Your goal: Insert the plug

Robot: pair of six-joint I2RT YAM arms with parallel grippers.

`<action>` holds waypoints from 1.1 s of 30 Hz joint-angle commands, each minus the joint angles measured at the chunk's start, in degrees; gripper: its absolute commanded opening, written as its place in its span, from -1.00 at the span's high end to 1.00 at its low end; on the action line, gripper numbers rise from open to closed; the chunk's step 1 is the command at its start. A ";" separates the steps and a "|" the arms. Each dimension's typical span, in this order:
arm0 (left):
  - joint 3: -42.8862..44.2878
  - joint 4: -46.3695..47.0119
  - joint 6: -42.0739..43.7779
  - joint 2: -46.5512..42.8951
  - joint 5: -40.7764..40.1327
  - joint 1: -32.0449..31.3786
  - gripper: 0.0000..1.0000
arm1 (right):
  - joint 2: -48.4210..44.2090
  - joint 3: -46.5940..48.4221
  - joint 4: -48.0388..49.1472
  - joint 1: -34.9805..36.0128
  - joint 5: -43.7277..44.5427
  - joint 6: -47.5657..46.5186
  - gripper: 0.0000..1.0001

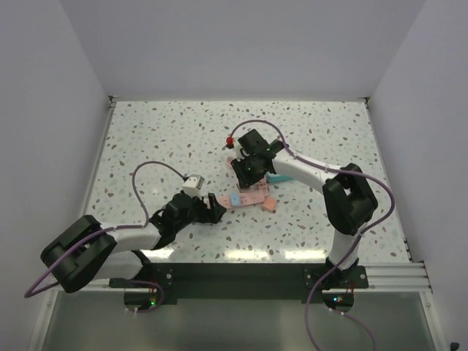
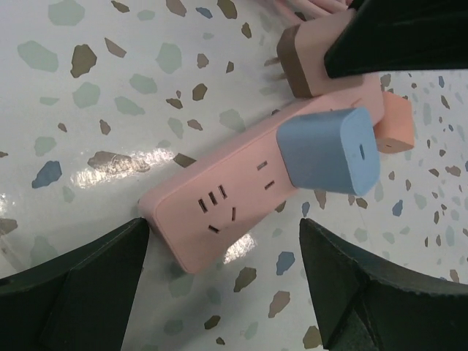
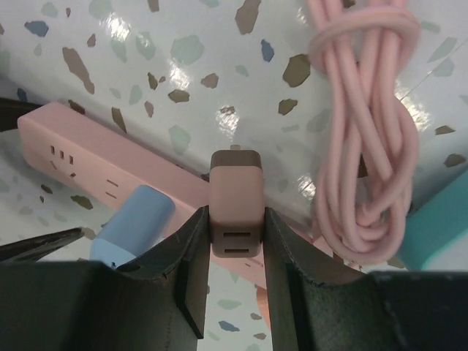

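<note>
The plug (image 3: pixel 235 197), a pale pinkish block with a brown front face, is pinched between the fingers of my right gripper (image 3: pixel 235 221). In the left wrist view the plug (image 2: pixel 322 62) shows bare prongs and hangs over the far part of the pink power strip (image 2: pixel 212 212). A blue adapter (image 2: pixel 329 150) sits in the strip's middle socket. My left gripper (image 2: pixel 227 270) is open around the strip's near end, its left finger (image 2: pixel 73 285) against the corner. From above, the right gripper (image 1: pixel 248 167) hovers over the strip (image 1: pixel 248 196) and the left gripper (image 1: pixel 208 208) lies at its left end.
A coiled pink cable (image 3: pixel 365 131) lies beside the strip. A pink-orange block (image 2: pixel 395 128) rests against the strip's front side. A teal block (image 1: pixel 276 178) is under the right arm and a small red cable connector sits on that arm's wrist camera. White walls ring the table.
</note>
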 commanded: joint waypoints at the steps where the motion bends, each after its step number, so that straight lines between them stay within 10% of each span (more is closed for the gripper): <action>1: 3.30 2.60 2.50 2.69 -1.24 -0.30 -0.77 | -2.92 -2.97 -2.80 1.23 -4.72 1.79 1.00; 20: -6.53 -13.91 -3.11 -24.27 -0.89 -5.39 -0.76 | 0.94 0.97 -1.13 1.14 0.28 2.15 1.00; 33: -9.79 -7.16 -8.48 -24.12 2.80 -10.67 -0.74 | 0.95 1.07 0.27 1.05 -0.59 2.41 1.00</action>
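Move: Just ahead of the open left fingers, the pink power strip has its middle about 7 cm to the right and 3 cm forward; the blue plug on it stands some 5 cm right and 3 cm forward. From the right hand, already gripping the brown-and-pink plug, the strip's middle lies roughly 4 cm back, 1 cm left and 3 cm below. The orange cube is about 6 cm right and 6 cm back, the coiled cord some 5 cm forward and 3 cm right. Drawing back about 2.5 cm and sinking a little, the right hand takes the still-pinched plug along low at the strip's far edge, pauses, then eases forward 1.5 cm. The open left hand nudges slightly forward beside the strip's left end, lifts over 4 cm, then backs off about 7 cm, sinking again and turning slightly clockwise. ##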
